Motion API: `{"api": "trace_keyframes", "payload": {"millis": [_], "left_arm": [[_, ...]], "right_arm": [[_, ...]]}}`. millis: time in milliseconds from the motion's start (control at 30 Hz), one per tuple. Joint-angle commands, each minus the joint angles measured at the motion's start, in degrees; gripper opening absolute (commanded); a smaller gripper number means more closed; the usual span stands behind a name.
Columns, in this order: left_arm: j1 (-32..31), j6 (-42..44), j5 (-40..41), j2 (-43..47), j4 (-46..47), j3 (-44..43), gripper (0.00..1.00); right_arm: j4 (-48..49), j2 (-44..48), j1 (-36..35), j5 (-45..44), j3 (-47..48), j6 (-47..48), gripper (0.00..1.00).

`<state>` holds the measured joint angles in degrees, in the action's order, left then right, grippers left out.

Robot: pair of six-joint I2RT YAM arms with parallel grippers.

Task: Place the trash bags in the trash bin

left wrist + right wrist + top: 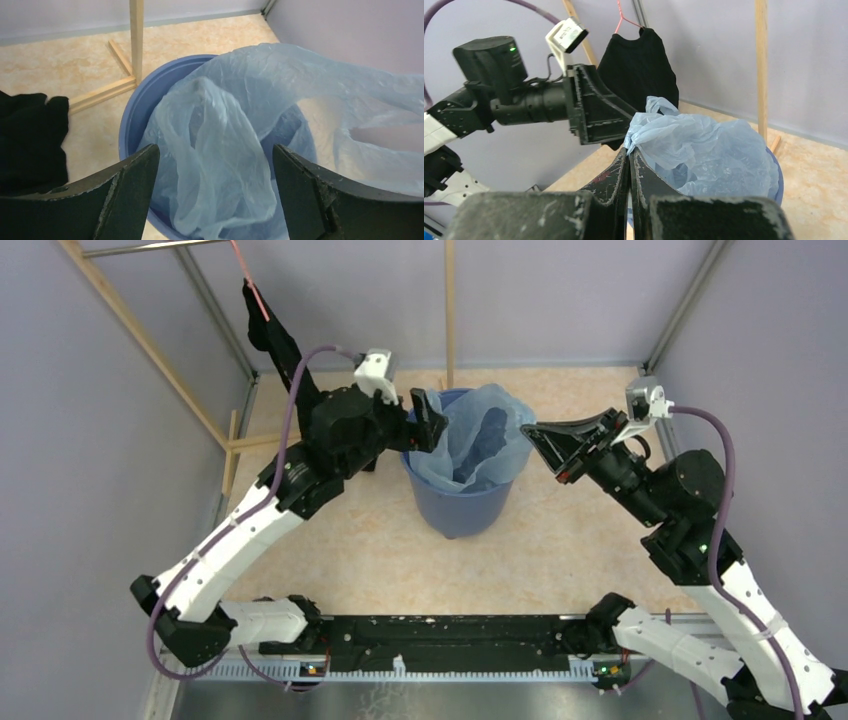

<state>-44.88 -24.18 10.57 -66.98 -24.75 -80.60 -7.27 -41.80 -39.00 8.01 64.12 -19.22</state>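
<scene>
The trash bin (pixel 462 505) is a round blue bucket standing mid-floor. A thin pale-blue trash bag (pixel 480 435) lies crumpled in its mouth and spills over the right rim. My left gripper (pixel 428 422) hovers at the bin's left rim, open, with the bag's film between its fingers. In the left wrist view the bag (pixel 220 125) hangs between and beyond the spread fingers (pixel 132 185), inside the bin (pixel 134 107). My right gripper (pixel 530 432) sits at the right rim, shut on the bag's edge. In the right wrist view the film (pixel 704 150) bunches at the pinched tips (pixel 629 150).
A black garment (pixel 275 340) hangs on a pink hanger at the back left, close behind the left arm. A wooden post (pixel 449 310) stands just behind the bin, and a slanted wooden brace (pixel 140 340) leans along the left wall. Grey walls enclose both sides.
</scene>
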Motion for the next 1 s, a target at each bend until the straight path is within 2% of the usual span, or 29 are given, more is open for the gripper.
{"api": "trace_keyframes", "payload": {"millis": [0, 133, 233, 333, 433, 533, 767, 967], "left_arm": [[-0.90, 6.38, 2.20, -5.08, -2.64, -7.89, 0.89], [-3.56, 9.05, 10.50, -7.06, -4.81, -9.49, 0.90], [-3.97, 9.32, 8.71, -7.17, -2.66, -8.28, 0.87], [-3.98, 10.18, 7.41, -9.01, -3.91, -9.15, 0.67], [-3.98, 9.96, 10.95, -9.50, -7.15, -9.74, 0.41], [-3.86, 10.10, 13.93, -5.07, -5.96, -5.24, 0.25], [-3.30, 6.00, 13.79, 10.06, -2.66, 8.61, 0.04], [-3.29, 1.01, 11.72, 20.43, -0.88, 20.19, 0.00]], "right_arm": [[2.12, 0.23, -0.53, 0.79, -0.51, -1.21, 0.00], [1.61, 0.31, -0.50, 0.66, -0.73, -1.34, 0.00], [1.57, 0.16, -0.52, 0.43, -0.99, -1.43, 0.00], [1.20, 0.02, -0.48, 0.22, -0.88, -1.22, 0.00], [-0.56, 0.38, -0.54, -0.80, -0.12, -0.40, 0.00], [-4.56, 1.98, -0.53, -4.62, 0.82, 1.40, 0.00], [-19.91, 8.19, -0.53, -16.45, 1.30, 2.66, 0.00], [-25.03, 14.02, -0.50, -17.15, -5.05, -7.20, 0.00]]}}
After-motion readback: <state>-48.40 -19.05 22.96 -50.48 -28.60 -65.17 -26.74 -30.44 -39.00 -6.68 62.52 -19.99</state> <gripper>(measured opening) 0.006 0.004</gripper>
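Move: Just ahead of the open left fingers, about 3 cm forward, 3 cm to the right and 3 cm lower, stands the loose left edge of the trash bag. The trash bin's middle is some 6 cm ahead, 5 cm right and 22 cm below that hand; the black shirt's heap lies about 20 cm ahead, 15 cm left, 32 cm below. From the right hand, still pinching the bag's other side, the bin is roughly 14 cm ahead, 8 cm left, 29 cm below, the loose edge 12 cm ahead, 11 cm left, 10 cm below. Reaching a couple of centimetres forward and right into the bag's loose edge, the left hand shuts its fingers on the plastic as it starts to sink and rolls its left side up, then draws the edge about 9 cm left, also back and slightly down. The right hand first holds still, then keeps its pinch and pulls some 7 cm right and 5 cm down, turning about 15 degrees clockwise. ##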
